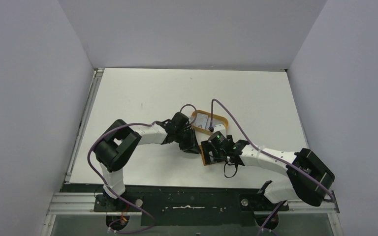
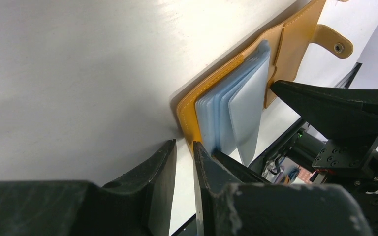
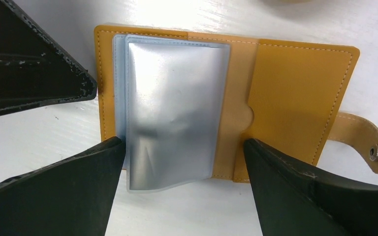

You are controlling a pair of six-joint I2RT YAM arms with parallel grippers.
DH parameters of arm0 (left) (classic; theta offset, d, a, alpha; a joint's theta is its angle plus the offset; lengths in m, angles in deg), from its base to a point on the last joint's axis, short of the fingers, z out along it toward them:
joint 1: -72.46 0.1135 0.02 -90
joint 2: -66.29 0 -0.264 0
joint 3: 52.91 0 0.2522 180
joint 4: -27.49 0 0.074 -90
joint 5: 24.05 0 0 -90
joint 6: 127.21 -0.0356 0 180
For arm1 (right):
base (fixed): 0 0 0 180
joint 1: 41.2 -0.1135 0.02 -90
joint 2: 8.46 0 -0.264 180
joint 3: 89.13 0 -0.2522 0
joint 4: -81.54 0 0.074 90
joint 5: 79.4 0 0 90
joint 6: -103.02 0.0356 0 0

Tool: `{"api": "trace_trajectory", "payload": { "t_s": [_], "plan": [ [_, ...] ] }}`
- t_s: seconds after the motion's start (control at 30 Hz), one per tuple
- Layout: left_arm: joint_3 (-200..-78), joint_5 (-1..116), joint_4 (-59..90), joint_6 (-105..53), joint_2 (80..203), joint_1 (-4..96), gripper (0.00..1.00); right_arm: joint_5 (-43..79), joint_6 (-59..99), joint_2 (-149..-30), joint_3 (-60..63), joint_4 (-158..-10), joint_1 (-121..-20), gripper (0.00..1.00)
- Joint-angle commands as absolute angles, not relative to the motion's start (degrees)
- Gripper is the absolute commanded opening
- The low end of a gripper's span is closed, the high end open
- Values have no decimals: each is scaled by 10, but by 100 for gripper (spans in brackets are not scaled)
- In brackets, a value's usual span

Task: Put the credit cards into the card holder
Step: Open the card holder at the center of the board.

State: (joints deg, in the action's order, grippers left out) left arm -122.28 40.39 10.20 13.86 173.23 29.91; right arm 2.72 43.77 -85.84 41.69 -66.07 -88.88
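The orange-brown card holder [image 3: 295,93] lies open on the white table, snap tab [image 3: 369,145] to the right and clear pockets [image 3: 177,108] fanned up from its left half. My right gripper [image 3: 184,142] is open wide just above it, one finger at the pockets' left edge and the other over the fold. My left gripper [image 2: 183,146] sits low at the holder's [image 2: 189,118] outer corner. Its jaws are almost together, and the narrow gap between them holds only bare table. The credit cards [image 1: 203,121] show as pale shapes in the oval tray behind the holder [image 1: 206,158].
The tan-rimmed oval tray [image 1: 220,119] sits just beyond both grippers [image 1: 195,146] [image 1: 210,150], close to the holder. A purple cable arcs over the right arm [image 1: 270,157]. Grey walls enclose the table on three sides.
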Motion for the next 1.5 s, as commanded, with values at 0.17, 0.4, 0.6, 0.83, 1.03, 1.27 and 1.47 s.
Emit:
{"api": "trace_trajectory", "payload": {
  "t_s": [0.17, 0.4, 0.6, 0.83, 1.03, 1.27, 1.47],
  "plan": [
    [-1219, 398, 123, 135, 1713, 311, 15, -28, 457, -859, 424, -664, -883, 66],
    [-1221, 397, 123, 135, 1714, 314, 14, -22, 471, -832, 442, -661, -866, 35],
    [-1225, 398, 118, 133, 1709, 317, 13, -18, 486, -799, 454, -655, -851, 15],
    [-1220, 400, 119, 131, 1686, 326, 15, 59, 509, -738, 501, -700, -795, 0],
    [-1212, 397, 128, 135, 1673, 327, 28, 134, 521, -684, 537, -758, -759, 0],
    [-1207, 391, 157, 133, 1660, 322, 48, 162, 531, -664, 548, -788, -754, 0],
    [-1210, 391, 170, 140, 1635, 318, 48, 168, 538, -674, 555, -805, -753, 0]
  ]
}}
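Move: My right fingers straddle the clear sleeves on the open card holder's left half. Their middle lies about 1 cm ahead, 1 cm left and 1 cm below my right hand, with the bare right half some 6 cm right and 2 cm ahead, and the card tray roughly 14 cm ahead, 2 cm left. From my left hand, whose tips sit at the holder's left edge, the sleeves are about 5 cm right and level fore and aft, and the tray some 12 cm ahead, 4 cm right. I shut my right fingers low over the sleeves while drawing them about 4 cm right, then, with a clear leaf pinched, lift some 2 cm, coming back about 2 cm left as the hand tilts roughly 20 degrees, tips swinging left. My left hand stays low by the left edge, then rises nearly 3 cm clear and opens its fingers partway. ##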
